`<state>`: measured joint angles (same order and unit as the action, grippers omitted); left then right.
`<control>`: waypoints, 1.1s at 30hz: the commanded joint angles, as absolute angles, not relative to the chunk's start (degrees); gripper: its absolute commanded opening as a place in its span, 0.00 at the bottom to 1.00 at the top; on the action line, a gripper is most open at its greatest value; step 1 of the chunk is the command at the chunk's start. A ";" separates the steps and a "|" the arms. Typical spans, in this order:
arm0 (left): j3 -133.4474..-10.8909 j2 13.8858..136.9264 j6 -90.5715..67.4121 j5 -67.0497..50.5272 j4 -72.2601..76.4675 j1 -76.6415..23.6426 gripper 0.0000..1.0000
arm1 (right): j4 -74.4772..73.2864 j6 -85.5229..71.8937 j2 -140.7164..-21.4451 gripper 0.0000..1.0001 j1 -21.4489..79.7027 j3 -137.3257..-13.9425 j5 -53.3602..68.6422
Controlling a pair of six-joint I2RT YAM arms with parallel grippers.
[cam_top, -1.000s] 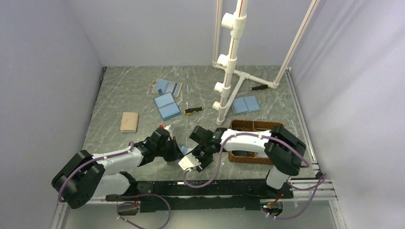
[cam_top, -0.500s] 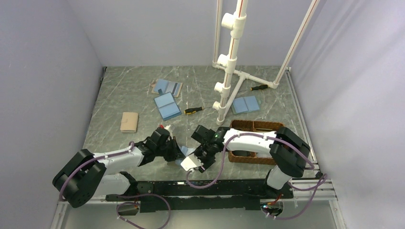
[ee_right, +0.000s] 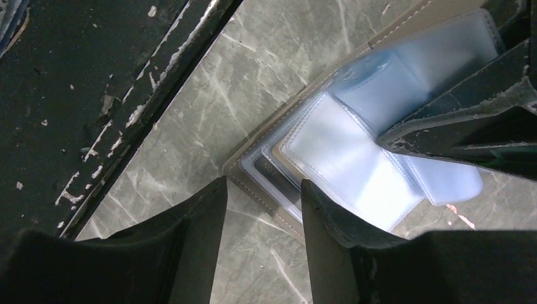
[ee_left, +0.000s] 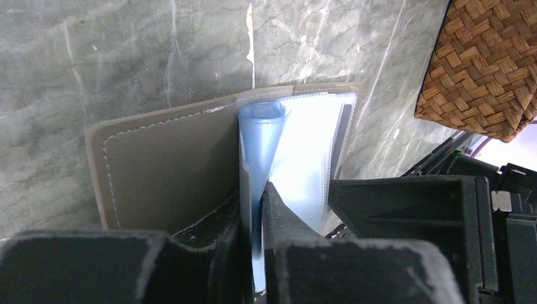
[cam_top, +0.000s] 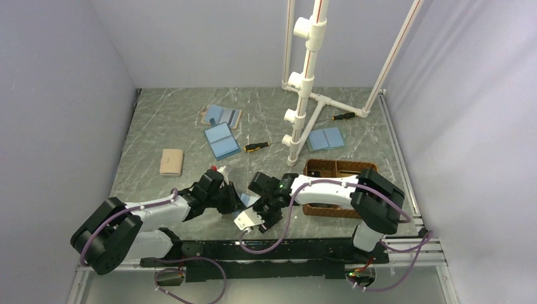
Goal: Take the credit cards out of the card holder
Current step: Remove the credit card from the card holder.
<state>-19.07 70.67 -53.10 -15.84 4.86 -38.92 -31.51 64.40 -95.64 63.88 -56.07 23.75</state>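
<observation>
The card holder (ee_left: 164, 164) lies open on the marble table; in the top view only a sliver (cam_top: 248, 200) shows between the two grippers. Its tan leaf is flat and its light blue clear sleeves (ee_left: 304, 152) stand up. My left gripper (ee_left: 256, 190) is shut on one raised sleeve. My right gripper (ee_right: 263, 183) is open, its fingertips hovering astride the holder's tan corner (ee_right: 253, 183) and gripping nothing. One dark credit card (ee_right: 273, 172) shows inside a clear sleeve at that corner. Other cards are not made out.
A brown wicker tray (cam_top: 335, 168) stands behind and partly under the right arm. Farther back lie three open blue holders (cam_top: 221, 140), (cam_top: 222, 116), (cam_top: 325, 139), a closed tan one (cam_top: 171, 161), two screwdrivers (cam_top: 256, 146), (cam_top: 344, 116) and a white pipe stand (cam_top: 304, 95). The black base rail (ee_right: 95, 95) is close.
The right arm has shifted a little left and toward the near edge. The left arm keeps its grip on the sleeve and has barely moved.
</observation>
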 commanded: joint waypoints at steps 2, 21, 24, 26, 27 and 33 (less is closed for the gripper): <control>-15.76 70.61 -51.81 -16.22 6.63 -39.11 0.31 | -23.91 61.33 -96.56 0.52 64.35 -57.04 21.14; -13.27 65.25 -52.53 -18.05 8.76 -38.96 0.71 | -17.41 53.50 -97.51 0.56 65.41 -58.80 18.64; -13.71 64.53 -52.16 -17.47 7.19 -38.88 0.70 | -16.31 52.57 -96.92 0.56 65.48 -58.72 18.54; -14.05 64.87 -51.98 -17.32 6.63 -38.91 0.70 | -15.58 51.84 -96.65 0.55 65.56 -58.95 18.35; -14.26 65.17 -51.95 -17.39 6.60 -38.93 0.71 | -15.26 51.45 -96.68 0.55 65.57 -59.16 18.17; -14.25 66.97 -51.94 -18.37 8.68 -38.89 0.71 | -13.83 49.32 -97.00 0.53 65.57 -59.81 17.05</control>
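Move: The left fingers hold the bunched clear sleeves upright by the card holder's spine; its empty cover lies flat about 4 cm to their left and 2 cm lower. The pocket with the credit card, on the holder's right half, is some 3 cm to the left of the right hand, 3 cm ahead and 1 cm below; from the left hand it is about 3 cm to the right, 2 cm back and 1 cm lower. The wicker basket is roughly 27 cm to the right of the right hand and 11 cm ahead. The left hand spreads its fingers from nearly shut to well open, letting the pinched sleeves loose between them, while it rises about 2 cm and tilts slightly. The right hand, fingertips staying low at the holder's back right corner with one over the card pocket, shifts some 2 cm left and a little forward, turning about 10 degrees clockwise with its fingers still half open and not closing on the card. ##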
